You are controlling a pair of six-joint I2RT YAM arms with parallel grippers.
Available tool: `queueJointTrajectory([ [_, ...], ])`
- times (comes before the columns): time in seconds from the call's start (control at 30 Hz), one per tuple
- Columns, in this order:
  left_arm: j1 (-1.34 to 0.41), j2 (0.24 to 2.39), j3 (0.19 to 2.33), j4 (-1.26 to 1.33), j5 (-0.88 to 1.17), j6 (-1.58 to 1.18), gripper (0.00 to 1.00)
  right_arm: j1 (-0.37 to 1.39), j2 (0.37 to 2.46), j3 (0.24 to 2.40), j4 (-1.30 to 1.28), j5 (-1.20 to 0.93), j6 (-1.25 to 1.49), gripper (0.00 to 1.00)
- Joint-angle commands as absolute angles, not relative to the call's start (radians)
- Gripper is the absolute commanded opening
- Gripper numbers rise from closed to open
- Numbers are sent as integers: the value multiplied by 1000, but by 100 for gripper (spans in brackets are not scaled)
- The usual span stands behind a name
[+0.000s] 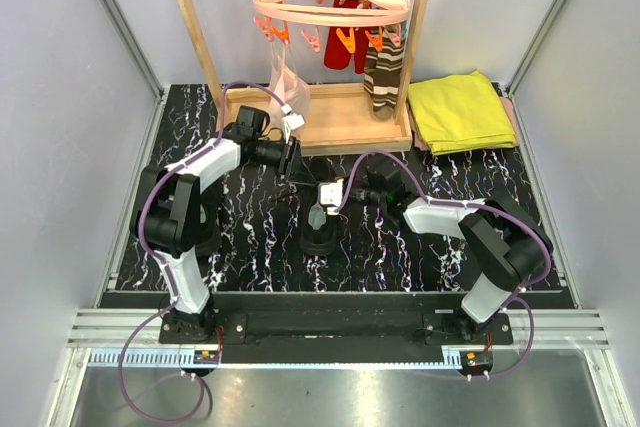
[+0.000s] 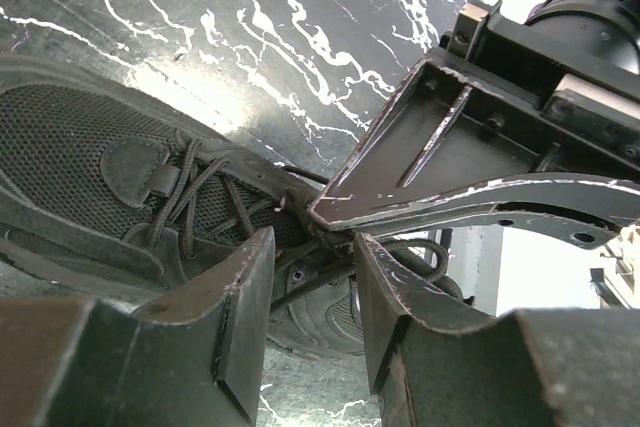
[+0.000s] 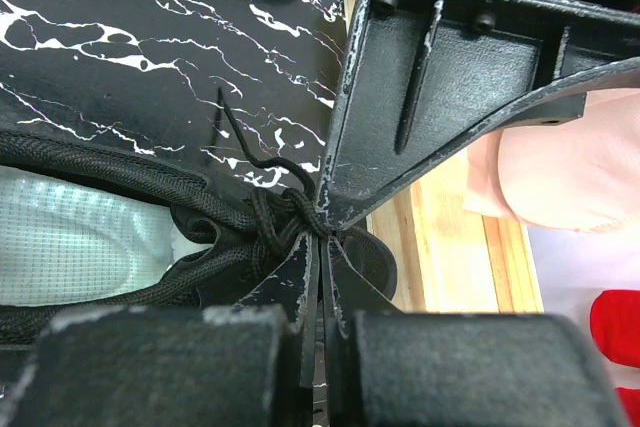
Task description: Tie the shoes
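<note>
One black shoe (image 1: 320, 232) stands mid-table, its toe toward the wooden rack and its pale insole showing. Both grippers meet over its laces. In the right wrist view the right gripper (image 3: 322, 237) is shut on the lace knot (image 3: 285, 209) beside the shoe's collar (image 3: 120, 182). In the left wrist view the left gripper (image 2: 312, 277) has its jaws apart, with lace strands (image 2: 310, 282) running across behind the gap. The right gripper's fingers (image 2: 450, 177) reach in to the same spot on the mesh shoe (image 2: 90, 147). From above, the left gripper (image 1: 303, 177) and right gripper (image 1: 345, 193) nearly touch.
A wooden rack base (image 1: 350, 125) stands just behind the shoe. A pink clip hanger (image 1: 330, 2) above it carries striped socks (image 1: 383, 77) and a pale bag (image 1: 288, 82). A yellow cloth (image 1: 460, 112) lies at the back right. Grey walls close in both sides.
</note>
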State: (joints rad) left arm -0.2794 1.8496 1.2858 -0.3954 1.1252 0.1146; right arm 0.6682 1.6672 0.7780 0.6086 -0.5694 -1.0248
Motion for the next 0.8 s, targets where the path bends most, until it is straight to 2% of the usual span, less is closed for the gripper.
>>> queueJointTrajectory([
  [0.0,-279,1858,1325,-380,1187,126,41,681,1649,785,652,-584,-1040,0],
  [0.47,-288,1885,1330,-379,1169,124,37,680,1647,782,703,-577,-999,0],
  [0.57,-288,1882,1328,-380,1181,133,19,680,1649,782,701,-575,-1000,0],
  [0.6,-288,1881,1327,-380,1186,133,9,680,1649,782,701,-577,-1000,0],
  [0.67,-285,1878,1328,-382,1198,137,0,680,1649,782,698,-574,-1002,0],
  [0.77,-278,1862,1325,-376,1190,135,0,681,1648,782,689,-561,-1005,1],
])
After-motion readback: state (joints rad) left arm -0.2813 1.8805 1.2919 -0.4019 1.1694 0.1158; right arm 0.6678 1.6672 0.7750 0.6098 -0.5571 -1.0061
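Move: The lace loop at the knot of the middle shoe lies practically between the left hand's parted fingertips, about 1 cm to their right and 1 cm below. That shoe's insole opening sits some 7 cm back and 5 cm lower, and the other shoe about 29 cm to the left, 5 cm back and 7 cm lower. From the right hand's shut fingertips, the knot is barely 1 cm back and 1 cm below. The lace loop beside the knot is pinched by the left fingers, which sink less than 1 cm onto it, drift about half a centimetre back and close from roughly 40 percent open to shut, pointing right and slightly down all the while. The right hand stays almost in place, its fingers still shut on the lace at the knot. ##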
